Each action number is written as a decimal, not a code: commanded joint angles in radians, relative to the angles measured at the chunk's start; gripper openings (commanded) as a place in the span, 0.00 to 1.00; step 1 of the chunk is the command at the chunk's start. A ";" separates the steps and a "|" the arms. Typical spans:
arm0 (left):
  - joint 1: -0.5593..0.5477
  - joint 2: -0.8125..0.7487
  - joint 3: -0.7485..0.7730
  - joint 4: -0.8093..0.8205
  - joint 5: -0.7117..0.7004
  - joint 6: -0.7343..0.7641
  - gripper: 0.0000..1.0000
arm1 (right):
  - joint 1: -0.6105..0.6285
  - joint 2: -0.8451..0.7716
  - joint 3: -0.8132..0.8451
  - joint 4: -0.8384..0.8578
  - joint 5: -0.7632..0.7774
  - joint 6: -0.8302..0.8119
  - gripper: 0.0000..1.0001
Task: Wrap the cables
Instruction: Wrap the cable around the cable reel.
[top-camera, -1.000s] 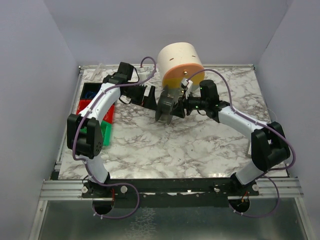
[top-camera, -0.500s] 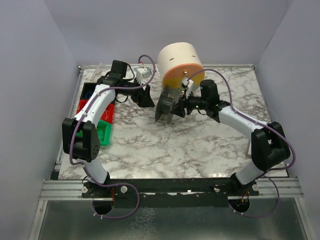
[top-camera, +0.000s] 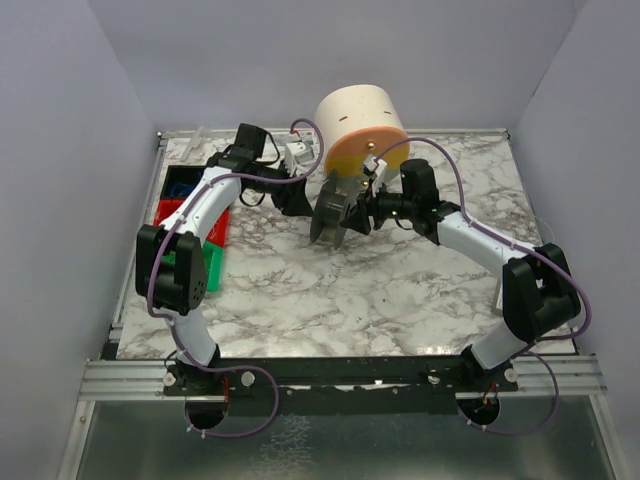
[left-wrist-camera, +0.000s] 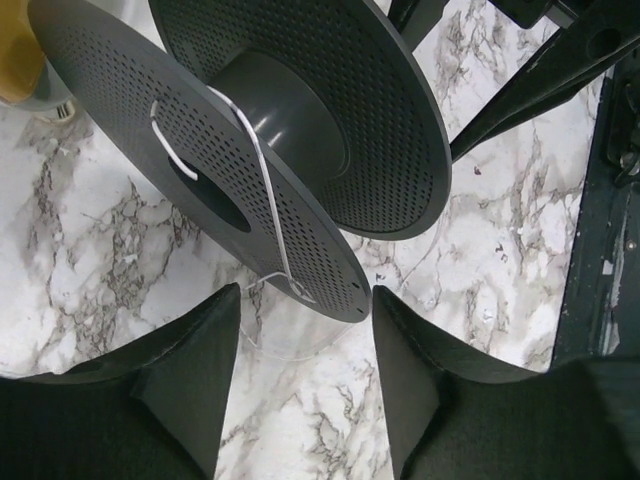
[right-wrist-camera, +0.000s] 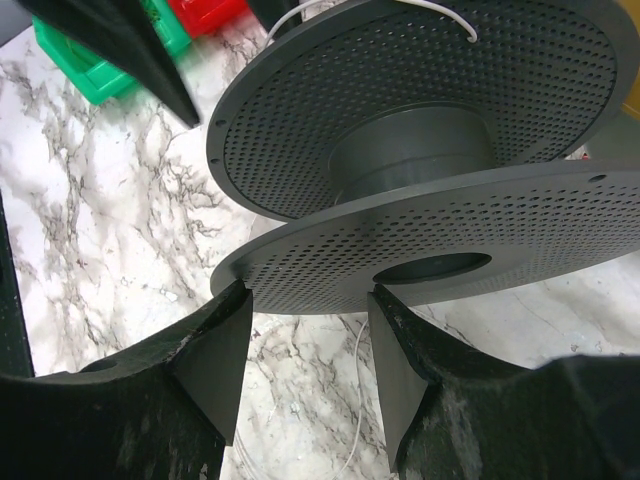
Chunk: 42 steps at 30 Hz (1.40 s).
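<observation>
A dark grey perforated spool (top-camera: 328, 218) stands tilted on the marble, mid-table. A thin white cable (left-wrist-camera: 262, 170) runs from a hole in its near flange (left-wrist-camera: 130, 130) across the face to the rim, and a hair-thin pale loop (left-wrist-camera: 300, 352) hangs below. More of this cable (right-wrist-camera: 357, 400) lies on the marble under the spool (right-wrist-camera: 420, 150). My left gripper (left-wrist-camera: 305, 292) is open, its fingers either side of the flange rim and the loop, clamping nothing. My right gripper (right-wrist-camera: 303, 292) is part open at the other flange's edge, both tips touching it.
A cream cylinder with an orange face (top-camera: 360, 125) stands just behind the spool. Red, green and blue bins (top-camera: 205, 240) sit along the left edge, and the green bin (right-wrist-camera: 90, 60) shows in the right wrist view. Purple arm cords arc over the back.
My left gripper's fingers have come closer together. The left arm swung out leftward and came back beside the spool. The right arm and the spool have not moved.
</observation>
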 joint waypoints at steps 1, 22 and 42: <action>-0.010 0.023 0.047 0.007 0.045 0.046 0.47 | 0.003 -0.005 0.016 0.010 0.004 0.007 0.54; -0.009 0.089 0.111 -0.011 0.138 0.024 0.00 | 0.003 -0.010 0.019 0.004 0.049 -0.011 0.54; -0.046 -0.096 -0.056 0.255 -0.206 -0.473 0.00 | 0.018 -0.014 0.081 -0.022 0.206 -0.006 0.58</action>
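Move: Just in front of the left fingertips is the loose end of the cable, about 2 cm to the right and 1 cm ahead, about level. The reel's middle lies some 8 cm to the right, 3 cm ahead and 4 cm lower. From the right hand, the reel's middle is roughly 6 cm to the left, 3 cm ahead and 4 cm lower. The drum-shaped cabinet stands about 18 cm ahead of the left hand and 12 cm to its right. Edging some 2 cm to the right, forward and a little up at the reel's near flange, the left hand shuts its fingers and pinches the loose cable end, then turns about 15 degrees counter-clockwise with the cable kept. The right hand waits at the far flange with fingers part-open, then moves about 3 cm forward and 3 cm up, turning slightly clockwise. ##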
